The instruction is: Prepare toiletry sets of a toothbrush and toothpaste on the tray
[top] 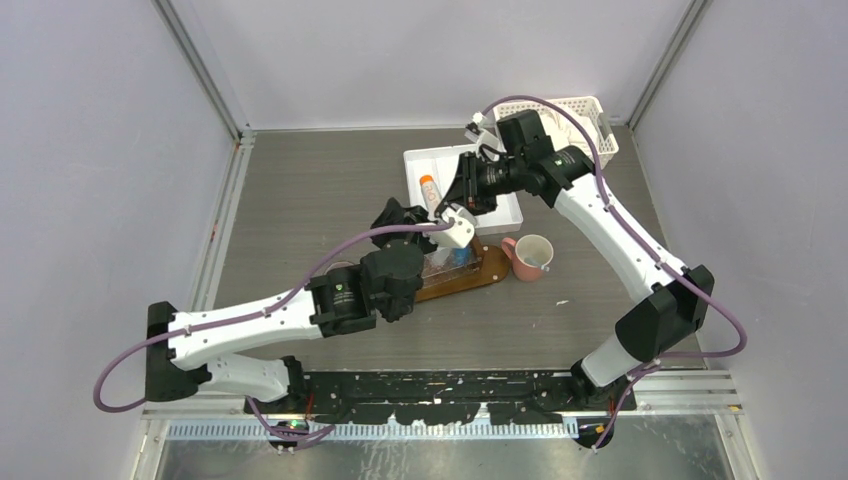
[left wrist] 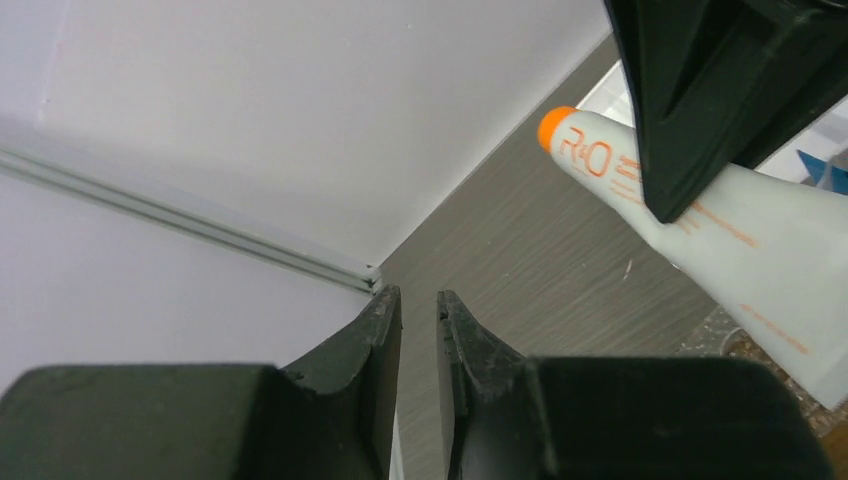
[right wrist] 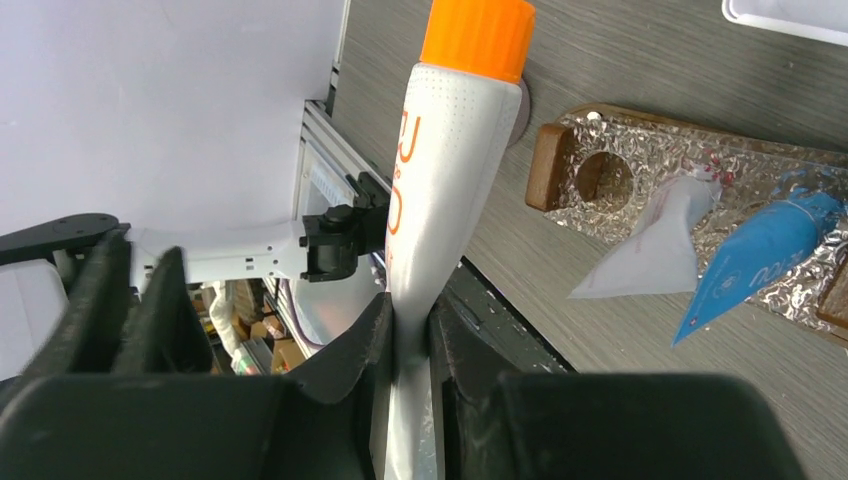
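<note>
My right gripper (right wrist: pixel 408 310) is shut on the flat tail of a white toothpaste tube with an orange cap (right wrist: pixel 450 180), held in the air cap outward. From above, that tube (top: pixel 428 190) and the right gripper (top: pixel 455 195) hang over the left end of the white divided tray. The brown wooden tray (top: pixel 492 270) is lined with foil, and on it lie a white tube (right wrist: pixel 650 250) and a blue tube (right wrist: pixel 760 250). My left gripper (left wrist: pixel 418 300) hovers beside the held tube (left wrist: pixel 720 230), jaws nearly together with nothing between them. No toothbrush shows.
A white divided tray (top: pixel 505 205) sits behind the wooden one. A pink mug (top: pixel 530 257) stands just right of the wooden tray. A white lattice basket (top: pixel 590 120) is in the back right corner. Grey walls close in the table on three sides.
</note>
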Robot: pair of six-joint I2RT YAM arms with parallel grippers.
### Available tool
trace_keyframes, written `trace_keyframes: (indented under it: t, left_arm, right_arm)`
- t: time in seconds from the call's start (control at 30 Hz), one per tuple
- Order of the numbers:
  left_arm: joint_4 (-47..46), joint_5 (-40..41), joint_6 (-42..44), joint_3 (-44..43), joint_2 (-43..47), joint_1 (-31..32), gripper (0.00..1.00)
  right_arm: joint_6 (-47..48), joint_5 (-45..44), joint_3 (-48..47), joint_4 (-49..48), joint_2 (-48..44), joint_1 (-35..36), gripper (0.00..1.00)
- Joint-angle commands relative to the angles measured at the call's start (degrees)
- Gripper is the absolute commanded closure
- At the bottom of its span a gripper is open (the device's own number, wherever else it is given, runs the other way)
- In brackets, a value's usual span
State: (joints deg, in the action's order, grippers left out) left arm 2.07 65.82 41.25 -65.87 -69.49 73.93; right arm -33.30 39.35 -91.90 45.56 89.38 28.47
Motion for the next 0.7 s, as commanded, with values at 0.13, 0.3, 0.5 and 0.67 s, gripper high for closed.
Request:
trace_keyframes:
  t: [0.13, 0.3, 0.5, 0.67]
  left_arm:
    - [13.47, -8.75, -11.49, -1.72, 1.14, 0.14, 0.75]
    - [14.54, -12.45, -13.15, -2.06, 4.70, 0.15, 0.66]
    - [17.04, -15.83, -13.77, -3.77, 6.56, 0.12, 0.55]
    - [19.49, -17.75, -14.48, -4.74, 5.91, 0.14, 0.44]
  right_arm:
    - [-5.85, 2.21, -5.93, -3.78, 2.74, 0.39, 0.98]
    - [-7.57, 1.02, -15.72, 3.39, 11.13, 1.64, 0.99]
    - [-12.90, 3.75, -18.35, 4.08, 16.09, 2.14, 0.99]
    - [-16.70, 6.30, -21.51, 4.06, 18.10, 3.08, 0.99]
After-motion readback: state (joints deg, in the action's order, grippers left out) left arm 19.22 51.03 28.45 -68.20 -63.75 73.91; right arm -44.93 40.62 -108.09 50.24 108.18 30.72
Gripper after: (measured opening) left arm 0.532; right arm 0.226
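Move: The orange-capped toothpaste, already pinched by the right hand, sits about 4 cm ahead of the empty left hand, 6 cm to its right and 7 cm lower. From the right hand the left gripper is thus some 4 cm back, 6 cm left and 7 cm up. The rack with the two standing tubes lies about 5 cm back of the right hand, 1 cm to its right and 13 cm below; the tray's middle is roughly 16 cm ahead, 6 cm right and 16 cm below. The toothpaste, still pinched in the right hand, swings left and forward, about 5 cm and 4 cm, rising a little before sinking some 3 cm as that wrist tips over; this carries it across in front of the left gripper. The empty left hand dips and partly comes back up, draws back 2 cm, turns a little clockwise and opens its fingers to about half, touching nothing. ##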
